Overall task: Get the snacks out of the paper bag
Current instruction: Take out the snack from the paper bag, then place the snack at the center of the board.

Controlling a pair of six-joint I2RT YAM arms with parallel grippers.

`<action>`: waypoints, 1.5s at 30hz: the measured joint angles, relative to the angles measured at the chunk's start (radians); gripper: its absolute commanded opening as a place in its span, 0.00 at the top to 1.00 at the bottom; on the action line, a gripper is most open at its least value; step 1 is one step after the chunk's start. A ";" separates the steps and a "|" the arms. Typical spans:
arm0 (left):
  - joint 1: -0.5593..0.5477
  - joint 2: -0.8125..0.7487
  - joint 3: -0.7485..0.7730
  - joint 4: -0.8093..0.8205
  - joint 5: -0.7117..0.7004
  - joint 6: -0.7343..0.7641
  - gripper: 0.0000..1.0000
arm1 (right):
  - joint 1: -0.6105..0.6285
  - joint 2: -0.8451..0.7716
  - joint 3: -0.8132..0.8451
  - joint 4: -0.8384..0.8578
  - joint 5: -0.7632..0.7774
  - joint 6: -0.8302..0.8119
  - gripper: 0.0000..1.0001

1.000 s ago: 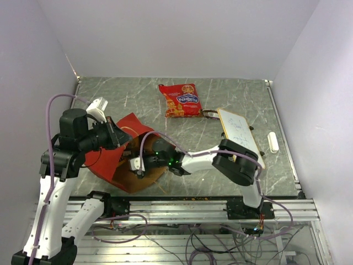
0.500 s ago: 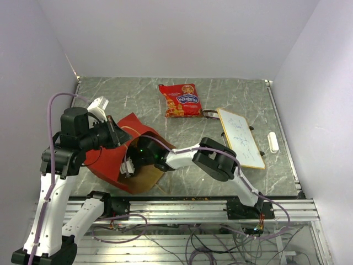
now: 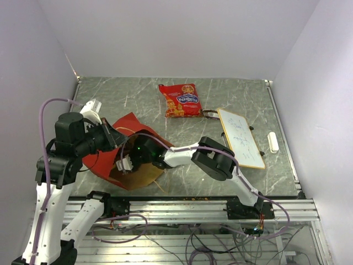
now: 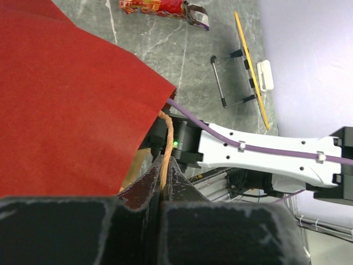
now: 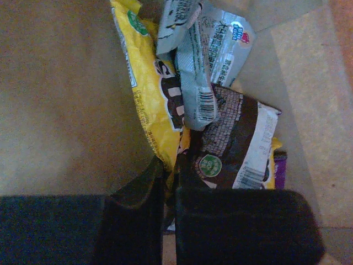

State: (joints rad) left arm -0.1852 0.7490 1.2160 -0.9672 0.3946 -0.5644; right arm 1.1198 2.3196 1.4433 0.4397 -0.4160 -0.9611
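Note:
The paper bag [image 3: 105, 161], red outside and brown inside, lies at the near left with its mouth toward the right arm. My left gripper [image 4: 165, 165] is shut on the bag's orange string handle [image 4: 167, 135] and holds the mouth up. Reaching deep inside the bag, my right gripper [image 5: 172, 168] is shut on the lower edge of a small yellow packet [image 5: 151, 105]. Beside that packet lie a silvery wrapper [image 5: 204, 66] and a dark wrapper [image 5: 234, 143]. A large red snack packet [image 3: 180, 100] rests on the table at the far middle, outside the bag.
A white wood-framed board [image 3: 240, 138] stands on its wire stand right of centre, close to the right arm's elbow. A small white block [image 3: 272, 142] lies near the table's right edge. Grey marbled table surface shows between the bag and the board.
The right arm pushed further into the bag and its jaws went from open to shut on the yellow packet. The left arm shifted slightly left, still holding the handle.

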 measured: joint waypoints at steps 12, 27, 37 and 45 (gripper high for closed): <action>0.000 -0.001 -0.030 0.007 -0.106 -0.053 0.93 | -0.019 -0.214 -0.216 -0.058 -0.059 0.158 1.00; 0.000 0.022 -0.048 0.029 -0.184 -0.091 0.93 | -0.020 -0.792 -0.589 -0.163 -0.042 0.606 1.00; 0.000 0.003 -0.098 0.070 -0.180 -0.153 0.93 | -0.019 -1.185 -0.696 -0.407 0.073 0.766 1.00; 0.000 0.000 -0.135 0.055 -0.190 -0.209 0.93 | -0.019 -1.381 -0.719 -0.537 0.512 0.811 1.00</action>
State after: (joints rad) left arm -0.1852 0.7494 1.0805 -0.9127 0.2047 -0.7731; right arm 1.1007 0.9382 0.7246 -0.0975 0.0956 -0.1505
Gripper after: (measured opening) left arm 0.075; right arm 0.040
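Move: Deep in the paper bag, the right hand already has the yellow snack pinched. The open table by the red snack bag is the likely goal: that bag lies about 23 cm ahead and 25 cm to the right, a couple of centimetres lower. The small dark wrapper is some 17 cm ahead and 37 cm right, the whiteboard about 6 cm ahead and 50 cm right. From the left hand, shut on the bag's handle, the red snack bag lies roughly 28 cm ahead, 20 cm right and 31 cm below. Right hand pulls the yellow snack out, about 28 cm right and 19 up, while left lowers the bag handle. ##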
